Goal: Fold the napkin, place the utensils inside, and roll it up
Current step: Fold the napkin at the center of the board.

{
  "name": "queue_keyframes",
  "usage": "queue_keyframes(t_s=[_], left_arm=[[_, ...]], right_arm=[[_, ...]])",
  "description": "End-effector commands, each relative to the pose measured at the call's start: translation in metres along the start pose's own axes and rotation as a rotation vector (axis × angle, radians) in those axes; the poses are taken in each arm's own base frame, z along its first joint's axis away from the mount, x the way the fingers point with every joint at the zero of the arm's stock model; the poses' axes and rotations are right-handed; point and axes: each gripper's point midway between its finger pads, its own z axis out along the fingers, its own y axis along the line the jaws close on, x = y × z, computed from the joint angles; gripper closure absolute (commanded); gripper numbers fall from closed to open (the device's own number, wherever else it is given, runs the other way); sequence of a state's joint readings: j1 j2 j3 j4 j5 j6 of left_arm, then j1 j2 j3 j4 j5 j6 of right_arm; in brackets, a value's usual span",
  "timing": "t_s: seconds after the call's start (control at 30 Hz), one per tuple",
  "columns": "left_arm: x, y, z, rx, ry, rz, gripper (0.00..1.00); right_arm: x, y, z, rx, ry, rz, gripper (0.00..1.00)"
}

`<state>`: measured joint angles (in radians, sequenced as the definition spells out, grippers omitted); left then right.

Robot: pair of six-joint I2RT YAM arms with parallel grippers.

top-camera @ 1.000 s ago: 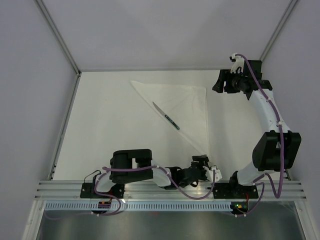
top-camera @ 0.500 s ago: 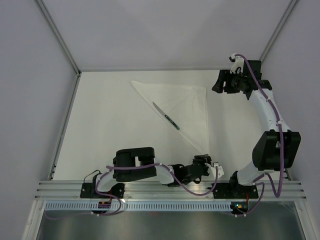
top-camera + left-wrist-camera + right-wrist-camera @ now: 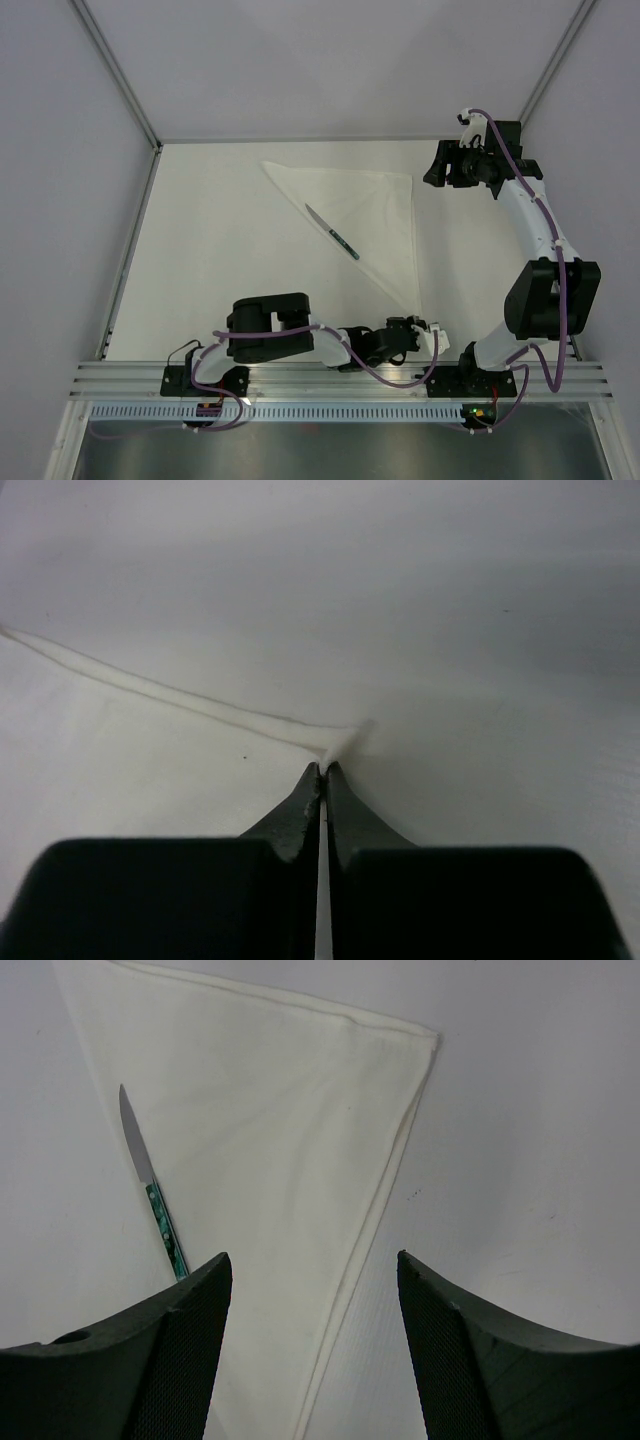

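Note:
The white napkin (image 3: 372,205) lies folded in a triangle, its long edge running from far left down to a near corner. One of the utensils, a knife (image 3: 333,233) with a silvery blade and teal-green handle, rests on the cloth by that long edge. My left gripper (image 3: 411,320) is low at the near corner, shut on the napkin's tip (image 3: 340,743), which bunches up at the left gripper (image 3: 323,768). My right gripper (image 3: 437,166) hovers open over the far right corner. In the right wrist view, the napkin (image 3: 270,1140) and knife (image 3: 156,1202) lie beneath the right gripper (image 3: 312,1258).
The white table (image 3: 210,260) is walled by pale panels on the left, back and right. A metal rail (image 3: 340,375) with both arm bases runs along the near edge, just behind the left gripper.
My left gripper has closed on the napkin's near corner and its wrist has shifted slightly right and nearer. The right arm, napkin and knife have stayed put.

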<state>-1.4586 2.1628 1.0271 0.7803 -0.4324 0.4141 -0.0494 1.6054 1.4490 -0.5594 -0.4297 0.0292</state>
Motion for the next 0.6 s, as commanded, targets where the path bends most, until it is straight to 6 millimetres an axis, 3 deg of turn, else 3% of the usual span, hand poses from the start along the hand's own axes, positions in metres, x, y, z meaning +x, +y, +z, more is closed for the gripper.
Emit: queue_keyframes(t_s=[0.0, 0.1, 0.3, 0.4, 0.43, 0.47, 0.5, 0.53, 0.57], left_arm=[[-0.038, 0.011, 0.0, 0.0, -0.069, -0.13, 0.98], [-0.051, 0.023, -0.003, -0.006, -0.089, -0.232, 0.98], [-0.062, 0.072, -0.006, -0.055, -0.116, -0.546, 0.98], [-0.058, 0.105, -0.01, -0.094, -0.124, -0.72, 0.98], [-0.05, 0.123, -0.009, -0.119, -0.123, -0.773, 0.98], [-0.04, 0.128, -0.012, -0.131, -0.111, -0.86, 0.98], [-0.041, 0.142, -0.017, -0.151, -0.127, -0.915, 0.98], [-0.029, 0.162, -0.018, -0.188, -0.124, -0.969, 0.98], [-0.019, 0.168, -0.022, -0.204, -0.117, -1.05, 0.98]], right_arm=[[0.002, 0.0, 0.003, -0.009, 0.015, 0.01, 0.27], [0.002, 0.0, 0.004, -0.01, 0.018, 0.008, 0.28], [0.005, -0.002, 0.007, -0.008, 0.03, 0.014, 0.28], [0.007, -0.002, 0.009, -0.011, 0.036, 0.018, 0.28], [0.008, -0.001, 0.01, -0.015, 0.039, 0.017, 0.28], [0.008, -0.002, 0.01, -0.014, 0.04, 0.018, 0.28], [0.008, -0.002, 0.011, -0.014, 0.043, 0.021, 0.28], [0.008, -0.001, 0.011, -0.017, 0.043, 0.02, 0.28], [0.008, -0.002, 0.011, -0.017, 0.044, 0.022, 0.28]])
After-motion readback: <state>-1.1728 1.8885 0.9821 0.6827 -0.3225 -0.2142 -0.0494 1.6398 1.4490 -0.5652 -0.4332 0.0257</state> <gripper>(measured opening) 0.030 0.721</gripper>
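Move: The left hand already has the napkin's near corner pinched just above the board. The knife on the napkin, towards which that corner goes, has its middle about 24 cm ahead, 21 cm to the left and 1 cm lower. The napkin's far right corner is some 41 cm ahead and 4 cm to the right. From the raised right hand, the knife lies roughly 5 cm back, 27 cm to the left and 20 cm below. Forward and up, about 10 cm each way and gathering speed, the left hand draws the pinched near corner off the board, swinging some 4 cm left towards the knife late on. The wrist rolls about 45 degrees, counter-clockwise looking along the fingers, which stay shut on the cloth. The right hand, open and empty, sinks 1.5 cm. ##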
